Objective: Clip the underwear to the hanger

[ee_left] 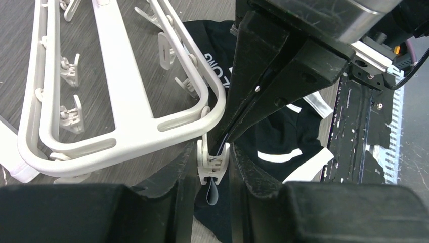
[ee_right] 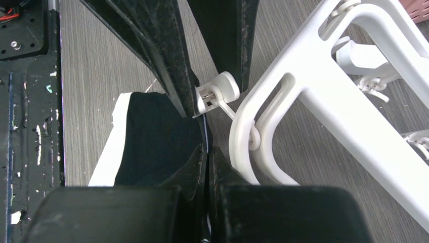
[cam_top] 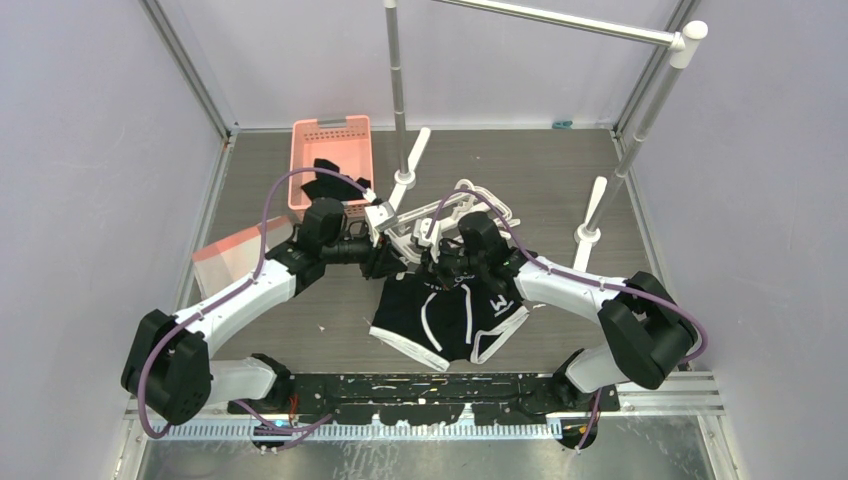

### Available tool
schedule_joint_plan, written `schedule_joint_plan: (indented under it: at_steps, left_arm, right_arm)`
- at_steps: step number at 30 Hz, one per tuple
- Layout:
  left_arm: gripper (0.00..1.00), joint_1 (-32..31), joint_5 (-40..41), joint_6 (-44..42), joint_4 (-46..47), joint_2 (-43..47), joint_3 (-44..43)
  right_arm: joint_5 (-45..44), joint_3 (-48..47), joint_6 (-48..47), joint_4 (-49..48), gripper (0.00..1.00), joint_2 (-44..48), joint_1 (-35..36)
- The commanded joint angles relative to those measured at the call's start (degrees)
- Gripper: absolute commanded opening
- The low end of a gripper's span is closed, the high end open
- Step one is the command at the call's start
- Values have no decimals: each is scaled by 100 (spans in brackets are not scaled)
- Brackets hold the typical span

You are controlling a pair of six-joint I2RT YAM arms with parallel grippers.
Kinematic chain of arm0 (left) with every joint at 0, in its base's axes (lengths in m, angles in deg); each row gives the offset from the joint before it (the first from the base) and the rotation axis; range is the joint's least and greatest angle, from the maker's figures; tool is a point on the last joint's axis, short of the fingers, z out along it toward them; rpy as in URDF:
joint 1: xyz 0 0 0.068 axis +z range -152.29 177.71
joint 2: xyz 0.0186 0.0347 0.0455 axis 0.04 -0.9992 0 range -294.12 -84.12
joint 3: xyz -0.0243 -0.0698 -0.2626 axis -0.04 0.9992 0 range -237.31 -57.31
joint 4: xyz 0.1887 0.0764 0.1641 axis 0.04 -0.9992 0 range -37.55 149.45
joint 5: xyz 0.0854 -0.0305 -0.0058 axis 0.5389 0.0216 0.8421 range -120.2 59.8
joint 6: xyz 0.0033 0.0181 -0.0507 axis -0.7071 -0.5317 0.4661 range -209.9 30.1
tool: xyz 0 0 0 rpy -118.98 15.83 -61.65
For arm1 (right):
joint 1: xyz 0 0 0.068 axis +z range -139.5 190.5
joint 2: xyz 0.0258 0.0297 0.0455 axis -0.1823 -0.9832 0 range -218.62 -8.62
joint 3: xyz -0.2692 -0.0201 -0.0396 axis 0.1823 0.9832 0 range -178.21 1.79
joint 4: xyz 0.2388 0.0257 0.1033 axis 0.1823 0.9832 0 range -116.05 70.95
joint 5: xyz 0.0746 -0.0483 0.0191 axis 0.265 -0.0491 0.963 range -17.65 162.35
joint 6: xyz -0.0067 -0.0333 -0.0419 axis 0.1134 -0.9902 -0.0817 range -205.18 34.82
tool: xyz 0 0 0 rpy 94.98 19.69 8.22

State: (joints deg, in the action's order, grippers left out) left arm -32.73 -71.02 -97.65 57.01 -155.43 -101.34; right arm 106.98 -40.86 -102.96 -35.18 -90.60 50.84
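The underwear [cam_top: 450, 320], black with white piping, lies on the table below the white hanger [cam_top: 470, 200]. In the left wrist view my left gripper [ee_left: 213, 147] straddles one small white clip [ee_left: 210, 164] at the hanger's [ee_left: 116, 134] corner, a finger touching each side. A thin fold of the underwear [ee_left: 283, 136] pokes out through that clip. My right gripper [ee_right: 208, 148] is shut on the underwear's [ee_right: 157, 136] edge just below the clip [ee_right: 217, 93], beside the hanger frame [ee_right: 324, 96]. The two grippers meet almost tip to tip over the garment.
A pink basket [cam_top: 332, 160] with black garments [cam_top: 335, 185] stands at the back left. The grey metal rail stand [cam_top: 398, 90] rises behind the hanger, its feet on either side. A pale pink sheet [cam_top: 232, 255] lies at the left. The black base rail [cam_top: 440, 390] runs along the near edge.
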Motion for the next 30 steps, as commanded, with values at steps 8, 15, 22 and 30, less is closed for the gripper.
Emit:
schedule_joint_plan:
  at_steps: [8,15,22,30]
  left_arm:
    - [37,-50,-234,113,261,266,-158]
    - [46,-50,-222,223,304,259,-149]
    - [55,-51,-165,587,389,272,-149]
    - [76,-49,1073,1453,231,556,-61]
  right_arm:
    - [8,-239,120,-494,1,175,-61]
    - [-17,-226,115,-502,1,152,-60]
    - [-71,-275,122,-572,1,-93,-68]
    - [-69,-673,327,-557,3,-755,-78]
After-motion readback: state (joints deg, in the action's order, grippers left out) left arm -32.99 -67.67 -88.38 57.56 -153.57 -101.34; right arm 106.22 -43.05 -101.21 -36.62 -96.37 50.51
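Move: The hanger's end clip is still between the left hand's fingertips, its middle about 1 cm to the right of and 1 cm below that hand's point. The hanger's middle lies some 9 cm ahead, 8 cm to the right and 4 cm lower, while the underwear's body spreads about 10 cm back, 8 cm right and 8 cm below. From the right hand, which pinches the waistband corner, the clip is roughly 3 cm left, 1 cm ahead and 1 cm up. The clip is let go over the waistband corner: the left fingers, already loosening, open steadily from about a quarter to three quarters and come clear of it, while the hand eases up about 1 cm and its wrist turns slightly at the end. The right fingers keep their pinch on the waistband beside the clip; that hand holds nearly still, then quickly sinks about 2 cm and moves forward over 1 cm, towards the table and hanger. ##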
